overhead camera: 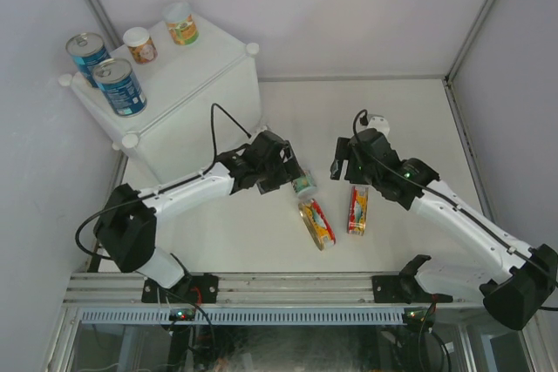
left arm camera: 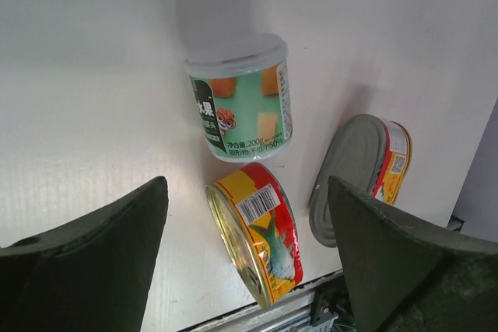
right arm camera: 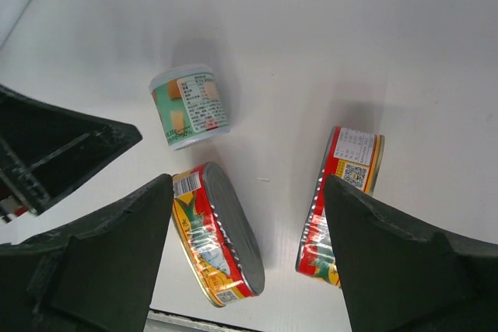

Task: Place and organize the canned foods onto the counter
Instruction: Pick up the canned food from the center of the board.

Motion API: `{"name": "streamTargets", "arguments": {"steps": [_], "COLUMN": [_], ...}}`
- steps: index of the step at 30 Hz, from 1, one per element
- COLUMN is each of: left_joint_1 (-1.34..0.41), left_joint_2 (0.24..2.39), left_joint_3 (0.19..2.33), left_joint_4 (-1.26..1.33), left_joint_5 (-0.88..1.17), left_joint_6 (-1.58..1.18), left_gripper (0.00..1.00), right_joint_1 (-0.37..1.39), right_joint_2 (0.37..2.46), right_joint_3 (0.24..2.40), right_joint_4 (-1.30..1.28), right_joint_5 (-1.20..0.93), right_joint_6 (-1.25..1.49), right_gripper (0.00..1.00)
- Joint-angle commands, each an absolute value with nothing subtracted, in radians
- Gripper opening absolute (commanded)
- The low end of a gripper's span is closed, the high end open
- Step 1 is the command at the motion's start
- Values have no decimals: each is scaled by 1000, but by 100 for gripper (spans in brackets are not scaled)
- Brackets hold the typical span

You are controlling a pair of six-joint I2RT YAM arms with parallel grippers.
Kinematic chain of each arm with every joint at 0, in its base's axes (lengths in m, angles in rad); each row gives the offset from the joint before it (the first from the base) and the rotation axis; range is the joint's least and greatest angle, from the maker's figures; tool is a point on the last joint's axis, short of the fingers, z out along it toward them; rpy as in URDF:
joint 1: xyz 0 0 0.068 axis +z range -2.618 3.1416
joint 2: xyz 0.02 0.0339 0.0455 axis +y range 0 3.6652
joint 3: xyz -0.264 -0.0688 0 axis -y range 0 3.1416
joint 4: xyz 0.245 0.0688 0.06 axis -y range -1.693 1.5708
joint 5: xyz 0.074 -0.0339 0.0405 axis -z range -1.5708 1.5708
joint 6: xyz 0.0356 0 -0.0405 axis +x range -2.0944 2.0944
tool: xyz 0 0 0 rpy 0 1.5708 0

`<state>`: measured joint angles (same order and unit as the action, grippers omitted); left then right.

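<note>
The counter [overhead camera: 205, 115], a big white box, stands at the back left. On its top stand two blue-labelled cans [overhead camera: 87, 54] [overhead camera: 120, 86] and two small cans [overhead camera: 139, 44] [overhead camera: 181, 23]. On the tabletop a small green-labelled can [left arm camera: 237, 99] [overhead camera: 303, 184] lies on its side. Just above and beside it hovers my left gripper [left arm camera: 247, 192] [overhead camera: 290, 177], open and empty. Two red-and-yellow oval tins [right arm camera: 218, 235] [right arm camera: 342, 200] rest on their edges nearer the front. Above them my right gripper [right arm camera: 247, 184] [overhead camera: 347, 172] is open, holding nothing.
A metal rail [overhead camera: 279, 289] runs along the table's near edge, close to the tins. White walls with frame posts [overhead camera: 475, 37] enclose the table. In the right wrist view the left gripper's dark finger [right arm camera: 54, 145] shows at the left.
</note>
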<state>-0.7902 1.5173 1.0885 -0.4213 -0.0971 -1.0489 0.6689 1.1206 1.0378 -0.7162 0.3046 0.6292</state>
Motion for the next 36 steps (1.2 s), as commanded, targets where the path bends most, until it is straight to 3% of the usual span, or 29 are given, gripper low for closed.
{"name": "streamTargets", "arguments": {"steps": [1, 13, 36], "left_joint_1": [-787, -798, -802], "left_joint_2": [1583, 1733, 1883], "left_joint_3": [1176, 1291, 1428], "left_joint_4": [-377, -463, -650], "left_joint_5": [-67, -180, -235], "left_joint_6": [-1173, -1388, -1295], "left_gripper": [87, 89, 89], "right_joint_1": [654, 630, 569], "right_joint_2": [1077, 988, 900], "right_joint_3": [1028, 1022, 1026], "right_joint_4": [-693, -691, -701], "right_joint_5": [306, 265, 168], "right_joint_6": [640, 601, 569], "right_gripper": [77, 77, 76]}}
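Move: The green fruit can lies some 5 cm ahead of the left hand, 4 cm to its right and 9 cm below. The left sardine can is about 12 cm nearer the base than the fruit can and 4 cm to its right; the right sardine can is 7 cm nearer and 16 cm right of it. From the right hand, the fruit can is about 5 cm ahead, 12 cm left and 16 cm below. The wide-open left hand sinks 6 cm towards the fruit can, edging forward, then slightly back; right rises 5 cm. ##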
